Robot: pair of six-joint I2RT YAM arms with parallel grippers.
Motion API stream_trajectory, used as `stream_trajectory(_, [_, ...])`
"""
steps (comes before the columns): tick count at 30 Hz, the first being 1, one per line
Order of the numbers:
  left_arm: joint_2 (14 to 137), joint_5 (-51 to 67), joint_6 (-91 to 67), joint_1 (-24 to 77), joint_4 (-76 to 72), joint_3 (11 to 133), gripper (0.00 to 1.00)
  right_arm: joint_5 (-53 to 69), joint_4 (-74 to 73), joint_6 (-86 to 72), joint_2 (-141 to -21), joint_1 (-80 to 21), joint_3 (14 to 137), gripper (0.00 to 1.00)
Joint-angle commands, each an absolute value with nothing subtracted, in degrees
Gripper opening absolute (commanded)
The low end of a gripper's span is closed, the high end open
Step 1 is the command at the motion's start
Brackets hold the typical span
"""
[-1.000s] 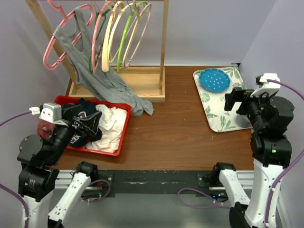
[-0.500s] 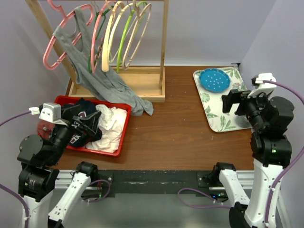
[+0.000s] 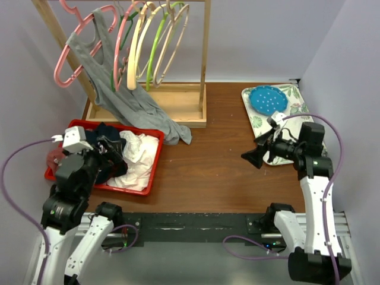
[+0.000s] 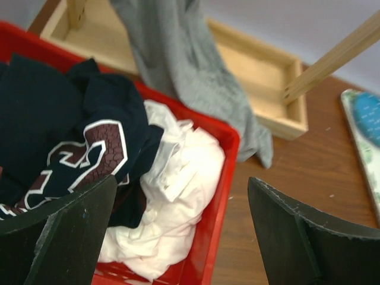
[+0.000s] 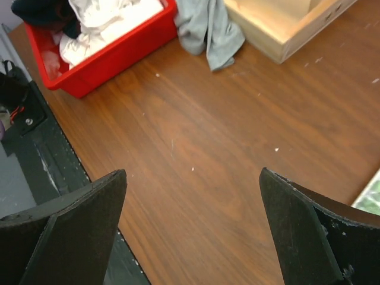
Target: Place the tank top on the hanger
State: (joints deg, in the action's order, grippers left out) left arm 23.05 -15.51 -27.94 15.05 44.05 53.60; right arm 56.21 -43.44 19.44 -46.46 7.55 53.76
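The dark navy tank top (image 3: 102, 132) with dark red trim lies crumpled in the left half of the red bin (image 3: 152, 171). It shows in the left wrist view (image 4: 56, 127) and at the top left of the right wrist view (image 5: 41, 10). My left gripper (image 3: 110, 155) is open and empty, hovering just above the bin, over the clothes (image 4: 184, 237). The light tan hanger (image 3: 131, 70) hangs on the rack among the other hangers. My right gripper (image 3: 252, 156) is open and empty above bare table right of centre (image 5: 193, 228).
A grey tank top (image 3: 127, 101) hangs from a pink hanger (image 3: 74, 44) and drapes over the wooden rack base (image 3: 187, 110) onto the table. A white garment (image 3: 139, 155) fills the bin's right half. A leaf-patterned tray (image 3: 268, 148) with a blue plate (image 3: 268, 100) sits at the right.
My left gripper has moved down over the bin. My right arm has swung down and left, from above the tray to low over the table.
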Motion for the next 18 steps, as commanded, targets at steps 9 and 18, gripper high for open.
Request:
stream_trajectory(9, [48.3,-33.3,-44.2,15.2,41.3,50.1,0.57,58.3,-35.7,22.6,-51.3,7.5,47.0,0.99])
stream_trajectory(18, [51.2,-40.3,-46.5,15.2,43.9,53.2,0.62,57.7,-38.6,24.7,-51.4,7.4,48.2,0.99])
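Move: Bunched in the red bin, the navy shirt lies about 7 cm ahead of the left hand, 6 cm to its left and 18 cm below. The white cloth is some 6 cm ahead and 6 cm right, and the grey tank top's hem about 16 cm ahead and 15 cm right, both some 19 cm lower. From the right hand, the navy shirt is roughly 57 cm left, 3 cm ahead and 14 cm below. Left hand swoops 12 cm down and forward towards the navy shirt, tipping down, half-closing; right sinks about 5 cm. ##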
